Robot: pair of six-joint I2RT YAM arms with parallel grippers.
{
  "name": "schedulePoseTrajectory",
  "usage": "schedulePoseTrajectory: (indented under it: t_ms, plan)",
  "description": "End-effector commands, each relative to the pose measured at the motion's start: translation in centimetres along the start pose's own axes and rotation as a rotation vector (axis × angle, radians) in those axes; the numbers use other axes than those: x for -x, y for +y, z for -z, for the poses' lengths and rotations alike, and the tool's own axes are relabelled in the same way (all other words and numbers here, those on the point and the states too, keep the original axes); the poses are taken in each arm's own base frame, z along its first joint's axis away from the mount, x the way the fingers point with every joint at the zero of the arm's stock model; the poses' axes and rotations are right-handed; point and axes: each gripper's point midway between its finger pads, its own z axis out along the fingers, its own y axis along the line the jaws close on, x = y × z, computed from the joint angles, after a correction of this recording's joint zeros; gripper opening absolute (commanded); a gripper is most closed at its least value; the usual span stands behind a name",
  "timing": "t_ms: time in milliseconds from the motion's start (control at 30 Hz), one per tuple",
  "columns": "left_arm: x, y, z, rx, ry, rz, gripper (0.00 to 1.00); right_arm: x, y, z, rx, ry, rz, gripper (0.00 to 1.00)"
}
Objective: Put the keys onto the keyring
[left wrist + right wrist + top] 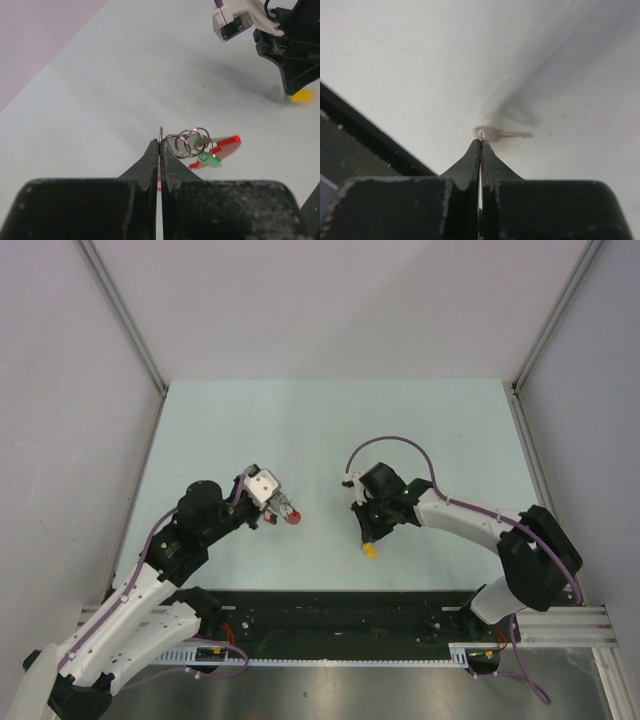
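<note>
My left gripper (160,142) is shut on a thin metal edge of the keyring (186,142), a chain of small silver split rings. A red plastic piece (226,147) and a green key head (211,160) hang from those rings well above the table. In the top view the left gripper (279,511) sits left of centre with the red piece (292,517) at its tip. My right gripper (480,141) is shut on a thin metal sliver, and a blurred grey key blade (512,134) shows beyond it. The yellow key (371,551) shows at the right gripper (368,539) tip.
The pale green table (330,430) is walled by grey panels at the back and sides. A black rail (340,615) runs along the near edge, also seen at the left of the right wrist view. Well over a hand's width separates the two grippers.
</note>
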Motion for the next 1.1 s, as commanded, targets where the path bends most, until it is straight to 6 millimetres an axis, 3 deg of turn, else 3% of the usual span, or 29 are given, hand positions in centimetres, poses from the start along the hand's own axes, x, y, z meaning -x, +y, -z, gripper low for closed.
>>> schedulePoseTrajectory:
  t_ms: [0,167,400,767,1067]
  plan:
    - [1.6,2.8,1.3,0.16,-0.076,0.022,0.01,3.8,-1.8,-1.5,-0.104,-0.07,0.058,0.0]
    - [1.9,3.4,2.0,0.202,-0.103,0.025,0.0,6.1,-2.7,-3.6,-0.16,-0.115,0.139,0.0]
    - [2.2,3.6,2.2,0.211,-0.115,0.031,0.0,8.3,-2.8,-4.8,-0.171,-0.191,0.219,0.0]
    - [2.2,3.8,2.4,0.224,-0.13,0.033,0.0,9.0,-1.6,-6.2,-0.127,-0.222,0.29,0.02]
    - [2.0,3.8,2.3,0.223,-0.122,0.031,0.0,9.7,-1.0,-5.7,-0.13,-0.264,0.311,0.03]
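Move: The right hand, low over the table near its front edge, still holds the yellow-tagged key; the bare table spot it heads for is about 7 cm ahead, 6 cm left and 4 cm below. The keyring with the red and green keys, in the left gripper, is some 15 cm left of the right hand, 2 cm ahead and 14 cm above. From the left hand the yellow-tagged key is roughly 17 cm right, 4 cm back and 19 cm below. Right hand carries the yellow-tagged key about 8 cm forward, 5 left and down onto the table, fingers loosening. ##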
